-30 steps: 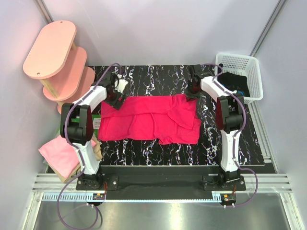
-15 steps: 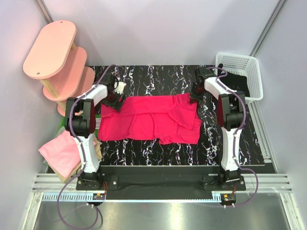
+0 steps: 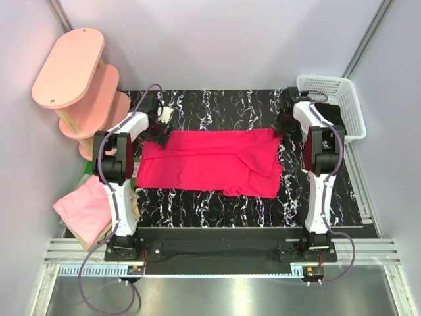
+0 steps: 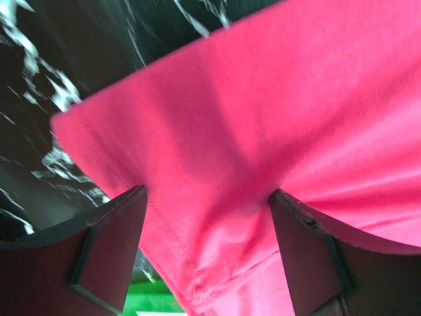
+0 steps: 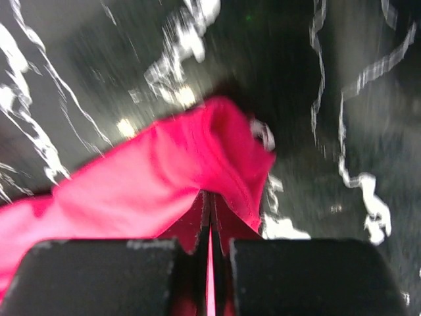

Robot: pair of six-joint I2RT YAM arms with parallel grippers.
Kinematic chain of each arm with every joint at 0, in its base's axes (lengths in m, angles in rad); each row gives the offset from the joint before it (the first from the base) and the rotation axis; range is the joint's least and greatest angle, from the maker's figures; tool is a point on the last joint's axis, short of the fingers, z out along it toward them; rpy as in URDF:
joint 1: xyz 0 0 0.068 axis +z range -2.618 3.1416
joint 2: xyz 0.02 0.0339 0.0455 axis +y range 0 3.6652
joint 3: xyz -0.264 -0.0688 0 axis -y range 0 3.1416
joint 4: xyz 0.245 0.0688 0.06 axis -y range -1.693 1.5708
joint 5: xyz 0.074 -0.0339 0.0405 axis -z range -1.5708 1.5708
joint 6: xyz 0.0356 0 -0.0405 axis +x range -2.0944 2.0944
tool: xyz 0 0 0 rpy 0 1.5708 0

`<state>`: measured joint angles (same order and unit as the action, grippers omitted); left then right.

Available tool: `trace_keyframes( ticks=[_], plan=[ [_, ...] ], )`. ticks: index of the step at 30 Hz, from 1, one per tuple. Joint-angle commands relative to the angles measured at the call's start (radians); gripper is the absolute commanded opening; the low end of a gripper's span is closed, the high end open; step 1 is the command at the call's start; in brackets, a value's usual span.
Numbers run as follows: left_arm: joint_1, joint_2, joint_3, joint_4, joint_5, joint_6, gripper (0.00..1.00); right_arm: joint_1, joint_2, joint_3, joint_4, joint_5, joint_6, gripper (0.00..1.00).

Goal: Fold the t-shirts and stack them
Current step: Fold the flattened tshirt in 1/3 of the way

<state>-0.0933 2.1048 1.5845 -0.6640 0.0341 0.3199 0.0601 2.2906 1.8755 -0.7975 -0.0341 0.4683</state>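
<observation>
The crimson-pink t-shirt (image 3: 210, 161) lies spread across the middle of the black marble table (image 3: 217, 108). My left gripper (image 3: 160, 133) is at its far left corner. In the left wrist view the left gripper (image 4: 207, 195) has its jaws wide apart, with the shirt's hemmed edge (image 4: 197, 164) between the fingers. My right gripper (image 3: 281, 128) is at the far right corner. In the right wrist view the right gripper (image 5: 210, 201) is shut on a fold of the crimson cloth (image 5: 164, 178). A light pink shirt (image 3: 79, 207) lies on a tan one (image 3: 84, 236) off the table's left edge.
Pink oval wooden shelves (image 3: 75, 79) stand at the back left. A white plastic basket (image 3: 332, 99) with dark things in it stands at the back right, close to my right arm. Something green (image 3: 85, 172) shows beside the left arm.
My right gripper has moved right with the shirt's corner, pulling the far edge straight and shifting the shirt rightward. My left gripper has stayed at the far left corner.
</observation>
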Motion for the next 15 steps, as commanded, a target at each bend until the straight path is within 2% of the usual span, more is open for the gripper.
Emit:
trace_keyframes(
  ticks=[1,4,5,6,7,11,13,14,15],
  plan=[
    [0.003,0.038,0.118,-0.002,-0.020,-0.012,0.79,-0.014,0.081,0.195,-0.064,-0.007,-0.009,0.01],
    [-0.002,0.037,0.210,-0.060,-0.005,-0.021,0.79,0.000,0.072,0.272,-0.089,-0.035,-0.039,0.08],
    [-0.002,0.023,0.215,-0.074,0.007,-0.021,0.79,0.009,0.057,0.278,-0.091,-0.030,-0.051,0.13],
    [-0.006,-0.018,0.213,-0.094,0.036,-0.019,0.79,0.027,0.021,0.281,-0.092,-0.027,-0.075,0.13],
    [-0.009,-0.046,0.192,-0.098,0.050,-0.018,0.79,0.043,0.001,0.281,-0.097,-0.021,-0.083,0.13],
    [-0.025,-0.253,0.082,-0.121,0.115,-0.013,0.80,0.138,-0.155,0.240,-0.097,0.091,-0.115,0.27],
    [-0.026,-0.331,-0.016,-0.135,0.141,-0.010,0.81,0.226,-0.216,0.182,-0.098,0.141,-0.141,0.32],
    [-0.026,-0.415,-0.058,-0.138,0.160,0.005,0.81,0.265,-0.285,0.150,-0.098,0.179,-0.151,0.39],
    [-0.026,-0.454,-0.102,-0.138,0.165,0.014,0.81,0.297,-0.319,0.072,-0.088,0.189,-0.164,0.41]
  ],
)
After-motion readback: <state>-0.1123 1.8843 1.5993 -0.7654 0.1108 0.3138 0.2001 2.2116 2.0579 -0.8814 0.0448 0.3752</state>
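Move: The red t-shirt's far right corner lies about 2 cm ahead and 1 cm right of the right hand, which already has the folded cloth in its shut fingers; the white basket is some 22 cm to its right and 11 cm farther out. The shirt's far left corner is about 5 cm ahead and 6 cm left of the open left hand, with the green packet some 12 cm back and 11 cm left. Both hands are down at cloth height. The t-shirt's folded far edge is drawn outward by both hands for about 4 cm, the right still pinching near its corner, the left with open fingers low on the cloth. Then both rise clear about 9 cm: the right opens partway and lets go, swinging left some 6 cm and turning a little counter-clockwise, while the left, still open, pulls back about 4 cm. ##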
